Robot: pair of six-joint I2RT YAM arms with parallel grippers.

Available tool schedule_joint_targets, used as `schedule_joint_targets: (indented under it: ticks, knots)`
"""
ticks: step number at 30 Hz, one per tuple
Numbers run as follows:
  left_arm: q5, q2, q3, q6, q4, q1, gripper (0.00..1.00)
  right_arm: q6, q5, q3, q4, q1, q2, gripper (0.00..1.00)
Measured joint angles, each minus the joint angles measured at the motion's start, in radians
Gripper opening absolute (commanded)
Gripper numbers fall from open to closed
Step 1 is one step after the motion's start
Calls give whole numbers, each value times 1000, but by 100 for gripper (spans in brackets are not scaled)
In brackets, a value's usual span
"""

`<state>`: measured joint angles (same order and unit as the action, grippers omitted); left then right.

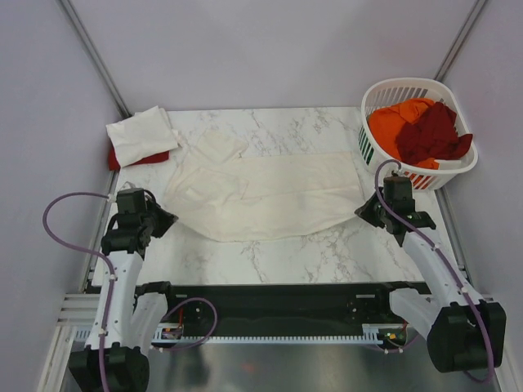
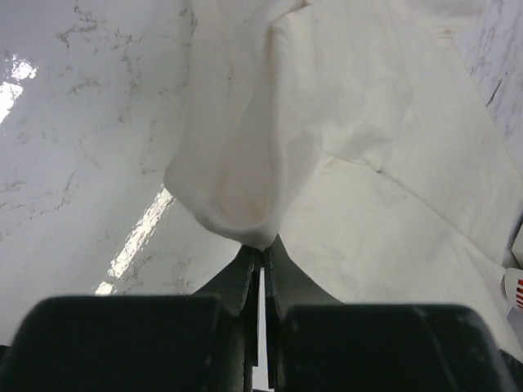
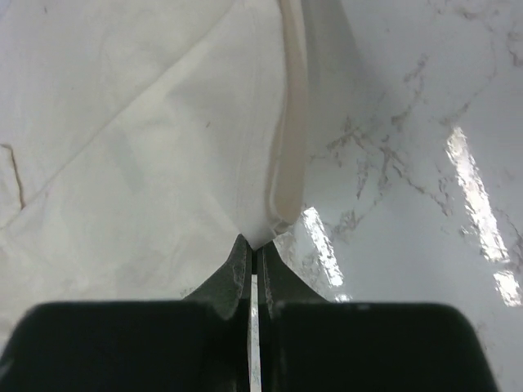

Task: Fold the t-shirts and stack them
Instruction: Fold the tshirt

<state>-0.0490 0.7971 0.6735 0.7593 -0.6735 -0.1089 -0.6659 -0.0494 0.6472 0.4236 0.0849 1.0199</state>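
Note:
A large cream-white t-shirt (image 1: 270, 196) lies spread across the marble table (image 1: 270, 253). My left gripper (image 1: 167, 217) is shut on its left edge; in the left wrist view the cloth (image 2: 270, 163) rises in a fold from the closed tips of the left gripper (image 2: 262, 247). My right gripper (image 1: 365, 209) is shut on the shirt's right edge, and in the right wrist view the hem (image 3: 286, 163) runs up from the pinched tips of the right gripper (image 3: 255, 247). A folded cream-white t-shirt (image 1: 140, 135) lies on a red one (image 1: 114, 159) at the back left.
A white slatted laundry basket (image 1: 425, 167) at the back right holds an orange t-shirt (image 1: 396, 122) and a dark maroon one (image 1: 433, 135). Grey walls close the table in on three sides. A black rail (image 1: 270, 306) runs along the near edge.

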Motion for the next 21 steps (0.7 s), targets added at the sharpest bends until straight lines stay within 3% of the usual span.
schedule_joint_targets:
  ticks: [7, 9, 10, 11, 12, 14, 21]
  knots:
    - [-87, -117, 1, 5, -138, 6, 7, -4, 14, -20, 206, -58, -178, 0]
    - [-111, -137, 3, 4, -185, 6, 24, -16, 21, -20, 254, -65, -229, 3]
    - [-121, -150, 4, 3, -211, 6, 36, -22, 23, -20, 274, -67, -246, 48]
    - [-135, -165, 7, -1, -240, 6, 64, -38, 23, -20, 294, -68, -264, 82]
    - [-145, -182, 16, -6, -276, 6, 72, -43, 25, -18, 318, -68, -280, 97]
    - [-159, -210, 40, -14, -334, 6, 88, -49, 35, -5, 360, -68, -300, 98]
    - [-130, -229, 211, -80, -469, 6, 86, -49, 120, 141, 428, -68, -307, 98]
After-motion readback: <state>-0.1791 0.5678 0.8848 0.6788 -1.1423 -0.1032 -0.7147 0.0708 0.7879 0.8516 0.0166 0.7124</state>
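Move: The t-shirt's raised near corners are already pinched, one in each hand. Bare table for the left corner lies about 6 cm back, 3 cm right and 12 cm below the left hand; for the right corner, 6 back, 4 right and 10 below the right hand. The folded stack is some 27 cm ahead of the left hand and 12 left; the basket 19 ahead of the right hand and 14 right. The t-shirt's lifted near edge is drawn back towards the base at nearly constant height, both hands pulling together some 6 cm and slightly to their right. Then both grippers open wide and let go of the corners, drift back another centimetre or two, and rise about 5 cm clear, each having turned some 10 degrees clockwise. ##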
